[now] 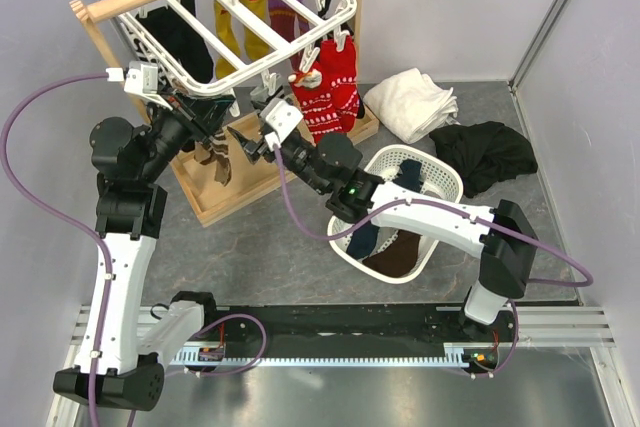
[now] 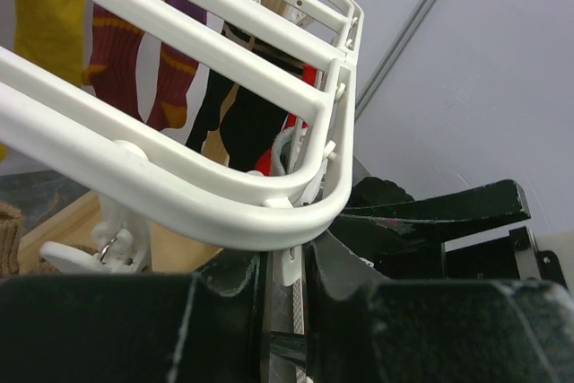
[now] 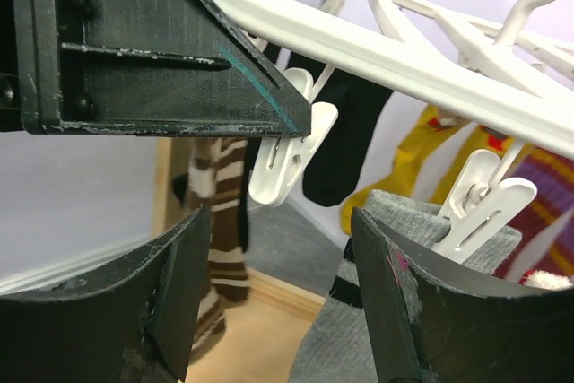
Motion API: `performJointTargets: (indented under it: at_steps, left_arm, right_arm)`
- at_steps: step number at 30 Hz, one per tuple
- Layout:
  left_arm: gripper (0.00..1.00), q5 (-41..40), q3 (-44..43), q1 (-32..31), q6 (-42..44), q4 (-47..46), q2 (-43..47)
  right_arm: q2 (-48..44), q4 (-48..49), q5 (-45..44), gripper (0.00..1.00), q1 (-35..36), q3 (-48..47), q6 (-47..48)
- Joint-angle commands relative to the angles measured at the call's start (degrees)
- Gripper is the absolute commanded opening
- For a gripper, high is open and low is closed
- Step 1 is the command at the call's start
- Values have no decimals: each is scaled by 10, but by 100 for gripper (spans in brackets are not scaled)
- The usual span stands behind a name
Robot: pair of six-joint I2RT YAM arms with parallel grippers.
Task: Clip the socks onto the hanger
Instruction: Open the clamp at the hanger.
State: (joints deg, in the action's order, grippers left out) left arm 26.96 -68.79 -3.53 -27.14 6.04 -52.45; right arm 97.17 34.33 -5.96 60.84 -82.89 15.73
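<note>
The white hanger [image 1: 250,67] hangs from the wooden rod at the back left. My left gripper [image 1: 210,117] sits under its near corner. In the left wrist view the left gripper [image 2: 287,262] is shut on a white clip peg [image 2: 294,266] just below the hanger's rim [image 2: 224,213]. My right gripper [image 3: 280,221] is open, with a free peg [image 3: 287,159] above the gap. A grey sock [image 3: 359,329] with dark stripes hangs by its right finger [image 3: 404,293], under another peg [image 3: 475,204]; whether they touch I cannot tell. The red socks [image 1: 328,87] hang at the hanger's right end.
Yellow, purple and black socks hang further back on the hanger. A brown striped sock [image 1: 215,157] dangles over the wooden stand's base [image 1: 240,187]. A white lattice basket [image 1: 445,182] holds more socks. White cloth [image 1: 410,102] and black cloth [image 1: 490,152] lie at the right.
</note>
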Motion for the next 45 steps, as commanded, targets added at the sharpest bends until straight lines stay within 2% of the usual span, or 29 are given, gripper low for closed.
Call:
performJointTargets:
  at_steps: [1, 6, 15, 18, 23, 26, 27, 28, 30, 32, 36, 39, 45]
  left_arm:
    - [2, -30, -24, -6, -8, 12, -2]
    - [2, -43, -28, -12, 0, 20, -1]
    - [2, -59, -32, -26, 10, 31, -3]
    - [2, -61, -35, -32, 14, 33, -3]
    - [3, -61, -46, -35, 16, 40, -3]
    - [16, -63, -56, -35, 18, 49, -2]
    - [25, -64, -59, -35, 19, 54, -1]
    - [29, -66, -64, -35, 19, 56, 0]
    - [42, -66, -69, -35, 15, 62, 1]
    - [48, -68, -70, -35, 7, 61, 5]
    - [67, -81, -64, -35, -32, 54, 12]
    - [73, -85, -59, -35, -53, 45, 16]
    - [75, -117, -41, -34, -80, 42, 36]
  right_arm:
    - [20, 60, -90, 68, 24, -37, 105]
    - [41, 94, -127, 64, 43, -51, 154]
    - [60, 105, -150, 53, 58, -72, 187]
    - [63, 105, -152, 46, 58, -76, 193]
    - [63, 94, -152, 25, 60, -77, 191]
    - [56, 89, -148, 13, 60, -73, 179]
    - [53, 86, -147, 5, 60, -72, 171]
    - [52, 83, -147, 1, 59, -71, 165]
    - [48, 75, -144, 0, 59, -71, 146]
    - [44, 69, -140, 0, 58, -71, 130]
    - [36, 51, -127, 0, 49, -69, 64]
    - [26, 49, -114, 0, 37, -62, 24]
    - [12, 42, -83, 0, 4, -53, -71]
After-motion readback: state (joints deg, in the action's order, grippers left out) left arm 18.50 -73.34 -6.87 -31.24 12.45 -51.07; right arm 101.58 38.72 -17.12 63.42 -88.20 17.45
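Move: The empty clip under the hanger's near corner is still between the left gripper's fingertips, perhaps 1 cm ahead, right and below its hand point. From the open right gripper, the clip lies roughly 2 cm ahead, 1 cm left and 3 cm up, with the hanger corner some 3 cm directly above it. The gray sock's clip is about 7 cm ahead of the right hand, 5 cm right and 2 cm up. Raise the right gripper about 2 cm to the empty clip, tipping its fingers up and turning them some 15 degrees clockwise, then shut them to pinch the clip's lower end. Once it is held, open the left fingers wide and back that hand up and away about 2 cm, while the right keeps its grip, turns partway back and eases slightly forward. ##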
